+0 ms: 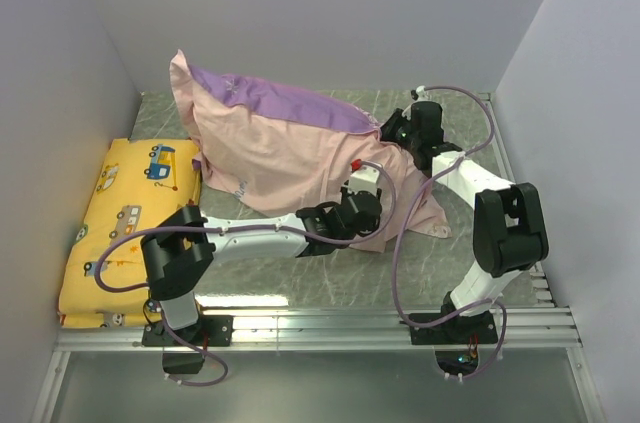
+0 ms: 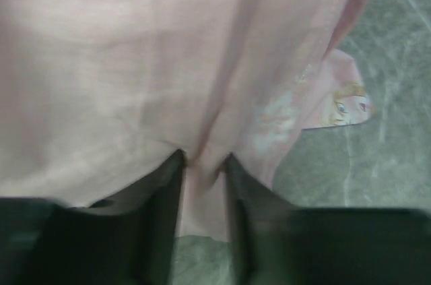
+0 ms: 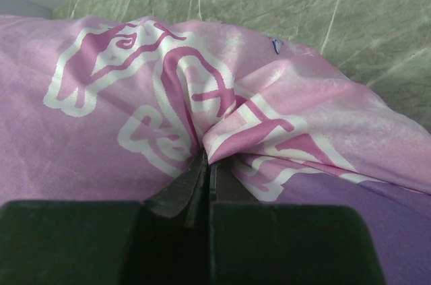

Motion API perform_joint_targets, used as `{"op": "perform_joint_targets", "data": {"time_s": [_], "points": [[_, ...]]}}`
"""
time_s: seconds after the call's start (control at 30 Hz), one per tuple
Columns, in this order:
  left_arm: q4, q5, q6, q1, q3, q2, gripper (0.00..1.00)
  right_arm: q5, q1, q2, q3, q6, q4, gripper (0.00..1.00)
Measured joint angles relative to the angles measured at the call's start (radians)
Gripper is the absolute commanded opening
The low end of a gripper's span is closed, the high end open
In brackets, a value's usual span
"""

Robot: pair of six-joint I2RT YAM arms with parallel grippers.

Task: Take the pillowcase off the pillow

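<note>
The pillowcase (image 1: 280, 148) lies across the middle of the table, purple along its far side and pale pink on the near side. The pillow is out of it. My left gripper (image 1: 370, 221) is at the pink near-right part; in the left wrist view (image 2: 203, 160) a fold of pink fabric (image 2: 135, 62) sits between its fingers. A flap with the princess face (image 2: 347, 104) lies on the table to the right. My right gripper (image 1: 393, 138) is at the far right end; in its wrist view (image 3: 207, 157) the jaws are closed tight on bunched pink lettered fabric (image 3: 222, 106).
The yellow vehicle-print pillow (image 1: 125, 213) lies along the left wall. Walls close in the left, back and right of the grey marbled table (image 1: 500, 143). A metal rail (image 1: 320, 328) runs along the near edge by the arm bases.
</note>
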Motion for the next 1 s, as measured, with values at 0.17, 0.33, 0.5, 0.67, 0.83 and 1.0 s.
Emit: {"op": "perform_joint_targets", "data": {"time_s": [0.17, 0.33, 0.5, 0.67, 0.83, 1.0], "points": [[-0.046, -0.076, -0.041, 0.0, 0.011, 0.002, 0.0, 0.002, 0.002, -0.01, 0.0, -0.004, -0.018, 0.01], [-0.09, -0.142, -0.072, 0.002, 0.008, -0.01, 0.0, 0.006, 0.003, -0.016, 0.0, -0.011, -0.032, 0.02], [-0.164, -0.214, -0.105, 0.022, -0.054, -0.141, 0.0, 0.011, 0.004, -0.018, 0.002, -0.022, -0.042, 0.02], [-0.203, -0.23, -0.126, 0.136, -0.156, -0.418, 0.01, 0.013, 0.006, -0.018, 0.02, -0.027, -0.077, 0.02], [-0.18, -0.146, -0.121, 0.267, -0.208, -0.506, 0.01, 0.014, 0.031, -0.034, 0.035, -0.027, -0.154, 0.2], [-0.179, -0.112, -0.092, 0.28, -0.203, -0.414, 0.0, 0.077, 0.047, -0.099, 0.065, -0.053, -0.285, 0.52]]}}
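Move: The ridge of pink pillowcase cloth that the left hand goes for sits between its half-closed fingertips, about 1 cm ahead and 1 cm below. From that hand, the bunched lettering gripped by the right fingers is some 19 cm ahead and 3 cm right. The case's loose corner lies roughly 17 cm right and 6 cm back, perhaps 8 cm lower. From the right hand, its lettering is at the fingertips; the pink ridge is about 18 cm back and 3 cm left. The left fingers close fully on the pink ridge, pinch it and then drag it left, away from the loose corner, about 17 cm, with some 6 cm forward; the hand climbs about 10 cm, sinks back part way and swings some 25 degrees counter-clockwise. The right hand keeps its hold on the lettering until late, then opens its fingers nearly halfway while drawing back about 3 cm. ##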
